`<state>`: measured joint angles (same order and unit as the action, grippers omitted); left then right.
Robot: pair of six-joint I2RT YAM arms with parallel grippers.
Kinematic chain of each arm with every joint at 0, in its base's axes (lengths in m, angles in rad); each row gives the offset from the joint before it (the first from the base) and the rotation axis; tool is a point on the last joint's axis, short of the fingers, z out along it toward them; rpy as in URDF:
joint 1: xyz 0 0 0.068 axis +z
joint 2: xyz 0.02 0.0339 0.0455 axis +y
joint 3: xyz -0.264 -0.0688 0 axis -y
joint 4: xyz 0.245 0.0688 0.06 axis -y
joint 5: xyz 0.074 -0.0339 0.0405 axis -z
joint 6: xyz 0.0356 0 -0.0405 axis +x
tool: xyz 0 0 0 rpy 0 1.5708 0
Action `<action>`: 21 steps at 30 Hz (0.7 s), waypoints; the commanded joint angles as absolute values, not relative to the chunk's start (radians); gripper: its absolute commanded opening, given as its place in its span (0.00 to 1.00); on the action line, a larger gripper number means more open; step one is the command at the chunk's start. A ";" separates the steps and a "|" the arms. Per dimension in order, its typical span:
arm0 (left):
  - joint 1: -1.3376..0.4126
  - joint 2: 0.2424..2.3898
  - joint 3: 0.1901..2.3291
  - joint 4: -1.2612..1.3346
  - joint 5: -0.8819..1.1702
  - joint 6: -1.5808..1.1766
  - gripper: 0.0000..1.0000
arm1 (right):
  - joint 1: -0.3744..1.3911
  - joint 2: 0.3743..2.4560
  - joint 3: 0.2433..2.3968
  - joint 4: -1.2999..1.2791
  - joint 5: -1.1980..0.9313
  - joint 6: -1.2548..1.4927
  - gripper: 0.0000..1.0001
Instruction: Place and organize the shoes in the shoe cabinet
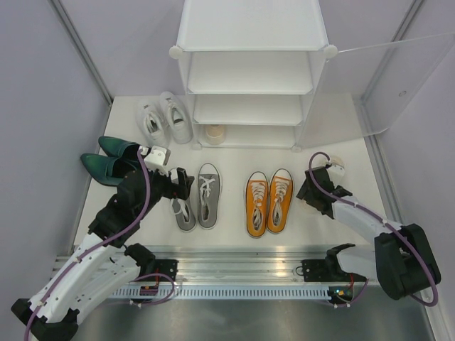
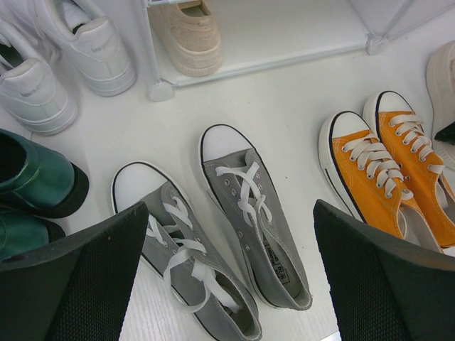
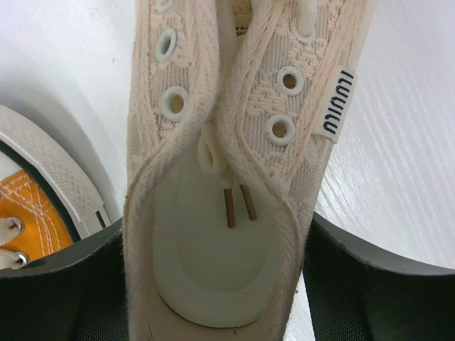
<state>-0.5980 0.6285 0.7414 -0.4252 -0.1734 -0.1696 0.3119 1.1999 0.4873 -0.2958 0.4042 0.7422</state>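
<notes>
The white shoe cabinet [image 1: 252, 28] stands at the back with its frosted door [image 1: 398, 78] swung open to the right. One cream shoe [image 1: 215, 133] sits on its bottom shelf. Another cream shoe [image 3: 220, 106] lies on the floor at the right. My right gripper [image 3: 217, 284] straddles its heel, with a finger against each side. The grey canvas pair [image 1: 197, 199] lies in the middle, and my left gripper [image 1: 178, 186] hovers wide open above it, holding nothing. The orange pair [image 1: 270, 201] lies to the right of the grey pair.
White sneakers [image 1: 165, 117] rest left of the cabinet. The dark green pointed shoes [image 1: 110, 160] lie by the left wall, close to my left arm. The cabinet's upper shelves show nothing on them. A metal rail [image 1: 234, 266] runs along the near edge.
</notes>
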 commanded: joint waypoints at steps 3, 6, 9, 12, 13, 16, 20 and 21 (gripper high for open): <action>-0.607 0.624 0.781 -0.426 -0.163 -0.130 0.99 | 0.313 1.076 0.477 -0.252 0.324 0.701 0.19; -0.609 0.621 0.781 -0.426 -0.161 -0.130 1.00 | 0.327 1.000 0.486 -0.255 0.296 0.680 0.08; -0.611 0.620 0.782 -0.426 -0.158 -0.130 1.00 | 0.360 0.937 0.502 -0.265 0.291 0.657 0.04; -0.612 0.620 0.781 -0.426 -0.158 -0.130 1.00 | 0.391 0.888 0.526 -0.288 0.294 0.647 0.01; -0.612 0.620 0.781 -0.426 -0.158 -0.130 1.00 | 0.399 0.876 0.532 -0.297 0.298 0.647 0.01; -0.614 0.617 0.782 -0.428 -0.161 -0.130 1.00 | 0.428 0.836 0.560 -0.336 0.330 0.652 0.01; -0.614 0.615 0.782 -0.426 -0.163 -0.130 1.00 | 0.451 0.775 0.583 -0.370 0.348 0.638 0.01; -0.614 0.614 0.784 -0.428 -0.161 -0.130 1.00 | 0.453 0.764 0.586 -0.373 0.341 0.634 0.01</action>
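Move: The right hand already grips the second cream shoe by its heel, low at the table. The free space on the cabinet's bottom shelf lies roughly 33 cm ahead and 31 cm left, about level with the hand; the first cream shoe is some 9 cm farther left on that shelf. The orange pair sits around 20 cm left, straight abeam. From the left hand the free space is about 35 cm ahead, 18 cm right and 21 cm below. Still pinching both sides of the heel, the right hand raises the cream shoe by about 8 cm and carries it some 5 cm left, towards the orange pair and the cabinet. Meanwhile the wrist tips the toe upward and swings it counter-clockwise, each by roughly 15 degrees; the fingers keep their hold. ##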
